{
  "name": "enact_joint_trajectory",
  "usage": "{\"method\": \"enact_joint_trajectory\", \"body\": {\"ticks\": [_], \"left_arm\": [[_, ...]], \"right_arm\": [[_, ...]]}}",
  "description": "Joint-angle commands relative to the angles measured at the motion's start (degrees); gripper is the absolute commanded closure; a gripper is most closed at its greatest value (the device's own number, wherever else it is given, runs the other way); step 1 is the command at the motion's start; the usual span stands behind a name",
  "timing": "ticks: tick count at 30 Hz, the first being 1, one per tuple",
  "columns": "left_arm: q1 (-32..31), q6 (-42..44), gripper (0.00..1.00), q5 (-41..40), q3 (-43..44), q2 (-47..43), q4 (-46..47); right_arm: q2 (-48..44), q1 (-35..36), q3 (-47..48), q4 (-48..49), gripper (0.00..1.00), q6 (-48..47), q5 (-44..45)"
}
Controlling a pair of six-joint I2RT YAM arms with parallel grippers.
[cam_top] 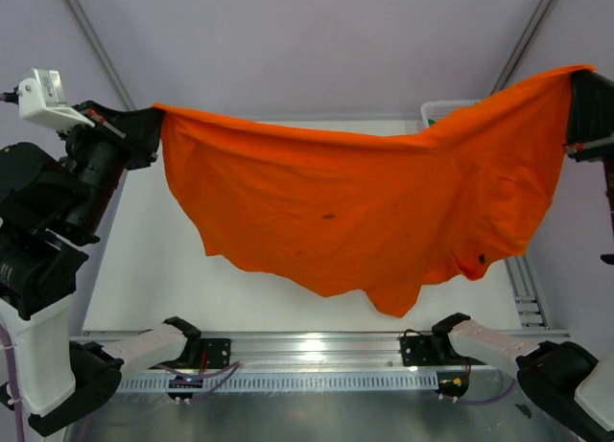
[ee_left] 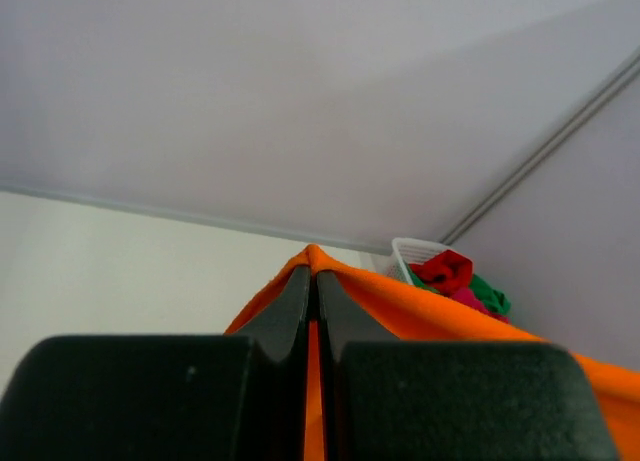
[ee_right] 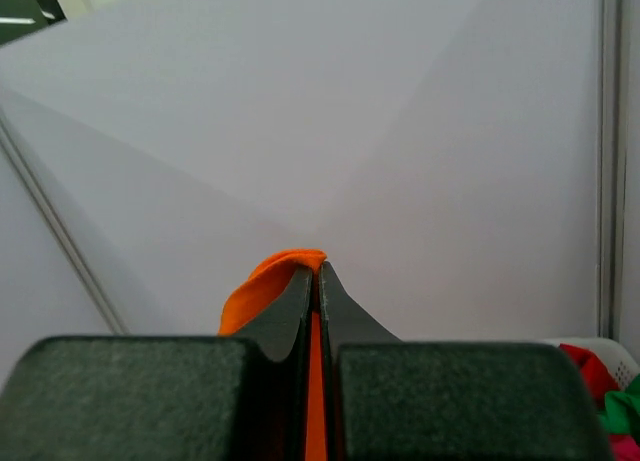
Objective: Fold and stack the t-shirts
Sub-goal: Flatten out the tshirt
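Note:
A bright orange t-shirt (cam_top: 355, 212) hangs spread wide above the table, held up by both arms. My left gripper (cam_top: 152, 121) is shut on its left corner, with orange cloth (ee_left: 440, 316) pinched between the fingers and draping away to the right. My right gripper (cam_top: 578, 87) is shut on the shirt's right corner, high at the right; a fold of orange cloth (ee_right: 262, 286) sticks out past the fingertips. The shirt's lower edge sags to a point near the table's front. Red (ee_left: 445, 271), green (ee_left: 490, 294) and pink (ee_left: 468, 299) t-shirts lie bunched in the basket.
A white lattice basket (cam_top: 443, 107) stands at the table's far right corner, mostly hidden behind the orange shirt. The white table top (cam_top: 144, 269) lies below the hanging cloth. A metal rail (cam_top: 317, 351) runs along the near edge between the arm bases.

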Motion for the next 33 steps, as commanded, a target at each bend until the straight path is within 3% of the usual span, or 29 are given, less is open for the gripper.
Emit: {"method": "enact_joint_trajectory", "body": {"ticks": [1,6,14,19,25,26,27,28,29,30,33], "left_arm": [[0.08,2.65,1.00,-10.06,-2.50,3.76,1.72],[0.16,4.58,1.00,-21.92,-7.86,14.37,-0.57],[5.00,-1.48,1.00,-19.39,-13.15,39.95,-3.74],[5.09,-2.18,1.00,-21.57,-5.00,58.21,-4.52],[6.14,-2.89,1.00,-26.24,6.61,68.97,-7.51],[6.40,-2.97,0.97,-26.07,7.67,70.29,-7.52],[6.67,-3.15,0.86,-25.46,8.47,70.74,-7.78],[7.10,-3.06,0.57,-25.28,9.35,70.83,-7.61],[7.11,-2.89,0.37,-24.84,9.36,70.83,-7.34],[7.11,-2.37,0.28,-24.66,9.36,70.57,-7.08],[7.11,-2.19,0.21,-24.40,8.30,69.17,-6.55]], "right_arm": [[6.92,0.15,-4.69,1.99,0.97,-0.52,2.02],[14.74,0.06,-15.06,6.99,0.97,-1.40,3.08],[29.41,-1.79,-21.58,16.49,0.97,-2.20,-0.96],[37.84,-1.79,-21.32,18.61,0.97,-2.72,-2.02],[42.78,-1.79,-22.37,18.69,0.97,-2.46,-1.75],[43.31,-1.87,-22.37,18.52,0.97,-2.46,-1.58],[43.92,-1.79,-22.20,17.56,0.76,-2.11,-0.80],[44.45,-1.79,-21.58,16.94,0.63,-1.85,-0.18],[45.50,-1.79,-21.49,16.50,0.57,-1.85,0.44],[45.86,-1.79,-21.49,15.97,0.50,-1.58,2.10],[46.12,-1.79,-23.07,16.67,0.49,-1.67,3.60]]}}
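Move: Both hands hold the orange shirt stretched high, its body hanging between them: middle some 25 cm to the left hand's right and 22 cm lower. The left hand's target, the far-left part of the table, lies about 27 cm ahead, 3 cm right and 53 cm below. For the right hand the far-middle tabletop is roughly 38 cm ahead, 18 cm left and 63 cm below, the basket about 38 cm ahead, 22 cm right and 60 cm below. Swinging forward and down together, both hands cast the held shirt towards the far side of the table. The left drops about 50 cm while reaching nearly 30 forward, its fingers tipping steeply down; the right sinks and reaches some 35–40 cm, drifting 15 left and tipping down. Both sets of fingers open only at the end, letting go while the left lifts slightly and the right still stands well above the table. ##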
